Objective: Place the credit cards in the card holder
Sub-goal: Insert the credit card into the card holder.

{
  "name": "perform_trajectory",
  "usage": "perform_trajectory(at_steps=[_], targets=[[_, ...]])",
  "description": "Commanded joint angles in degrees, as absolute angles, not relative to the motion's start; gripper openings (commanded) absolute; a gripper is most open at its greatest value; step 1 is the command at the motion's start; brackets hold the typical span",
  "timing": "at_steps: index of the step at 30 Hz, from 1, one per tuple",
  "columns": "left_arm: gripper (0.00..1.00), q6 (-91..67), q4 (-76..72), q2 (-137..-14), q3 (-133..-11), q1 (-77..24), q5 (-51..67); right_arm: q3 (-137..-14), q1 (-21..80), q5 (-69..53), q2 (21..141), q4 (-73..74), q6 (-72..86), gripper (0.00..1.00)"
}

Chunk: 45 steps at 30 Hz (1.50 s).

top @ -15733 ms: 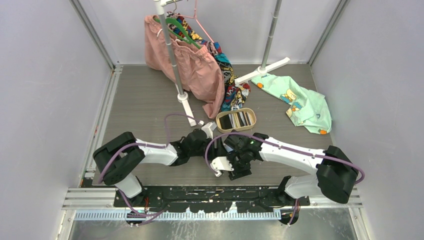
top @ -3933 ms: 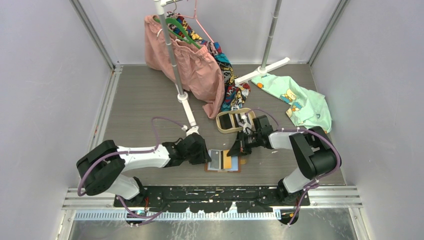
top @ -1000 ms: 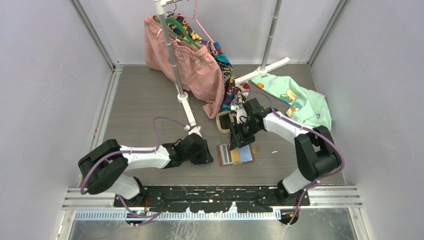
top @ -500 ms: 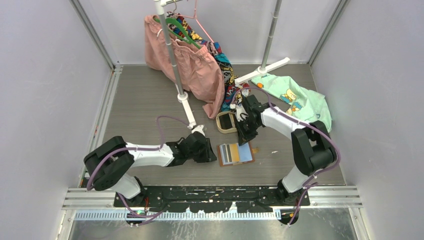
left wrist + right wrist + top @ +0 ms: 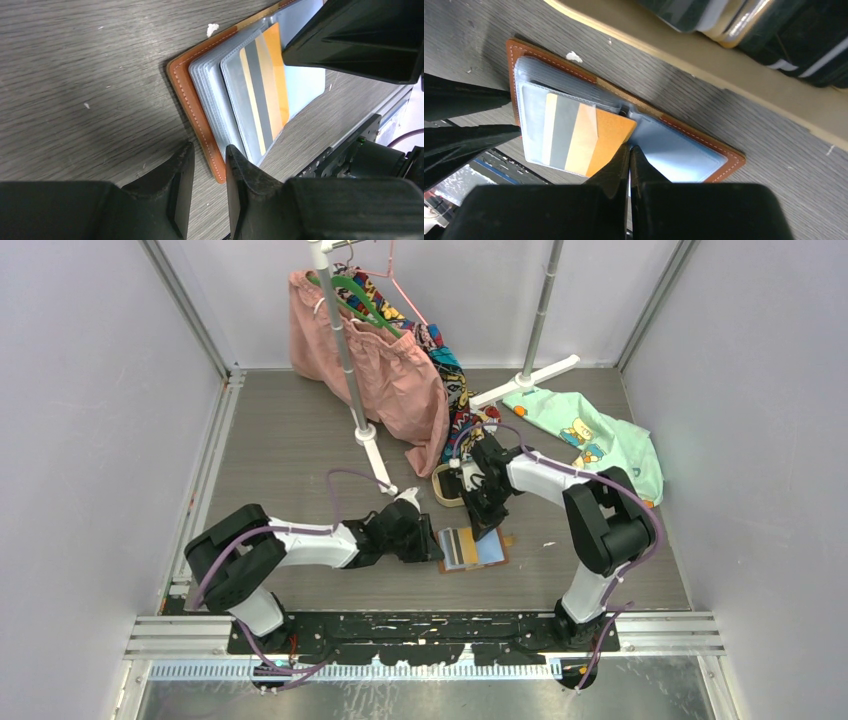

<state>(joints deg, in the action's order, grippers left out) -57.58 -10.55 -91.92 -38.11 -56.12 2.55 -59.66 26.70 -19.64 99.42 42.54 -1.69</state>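
Observation:
The card holder lies open on the table, tan-brown leather with grey and blue pockets. A yellow-orange credit card with grey and pale stripes sits partly inside a clear left-hand pocket, its bare end sticking out toward the fold. My right gripper is shut, its tips touching that bare end at the fold. My left gripper stands narrowly open at the holder's left leather edge, straddling its corner. More dark credit cards lie in the tray.
The oval beige tray sits just behind the holder, mostly hidden by my right arm in the top view. A clothes rack's white feet, a pink garment and a mint shirt lie farther back.
My right gripper has shut and come down from the tray side onto the orange card at the holder's fold. My left gripper has slid right, up to the holder's left edge.

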Motion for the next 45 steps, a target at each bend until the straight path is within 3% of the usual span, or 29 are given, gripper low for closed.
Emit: perform_trajectory(at_steps=[1, 10, 23, 33, 45], targets=[[0.31, -55.74, -9.25, -94.58, -38.89, -55.98, 3.86, -62.08, 27.35, -22.55, 100.22, 42.99, -1.48, 0.06], [0.3, -55.72, -9.4, -96.3, -39.87, -55.94, 4.75, -63.07, 27.63, -27.97, 101.1, 42.95, -0.78, 0.06], [0.36, -55.83, -7.31, -90.0, -36.28, -55.6, 2.69, -62.49, 26.53, -20.0, 95.48, 43.99, -5.0, 0.1], [0.53, -58.41, -16.19, -87.1, -30.86, -54.71, 4.45, -64.19, 26.58, -20.66, 101.33, 46.16, -5.27, 0.1], [0.55, -64.86, -31.44, -97.0, -28.56, -53.01, 8.87, -65.02, 26.87, -23.0, 104.4, 47.45, -5.45, 0.1]])
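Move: The striped card lies half in its clear sleeve, its middle about 3 cm left of and 1 cm back from the right fingertips, level with them. The open card holder's middle is some 2 cm back from and 1 cm left of those tips, and the tray is roughly 13 cm ahead and 1 cm left. From the left hand, just above the holder's left edge, the holder's middle is about 7 cm right and 1 cm ahead; the card is about 6 cm right and 1 cm ahead. Leftward first, about 2 cm, the right hand's shut fingertips push the card's orange edge towards its sleeve, then lift some 2 cm, swing back right and come down at that edge again. The left hand eases right against the holder's left edge, backs off left, then returns right and slightly forward, rising 1 cm, fingers opening to about half and tipping some 15 degrees flatter. ##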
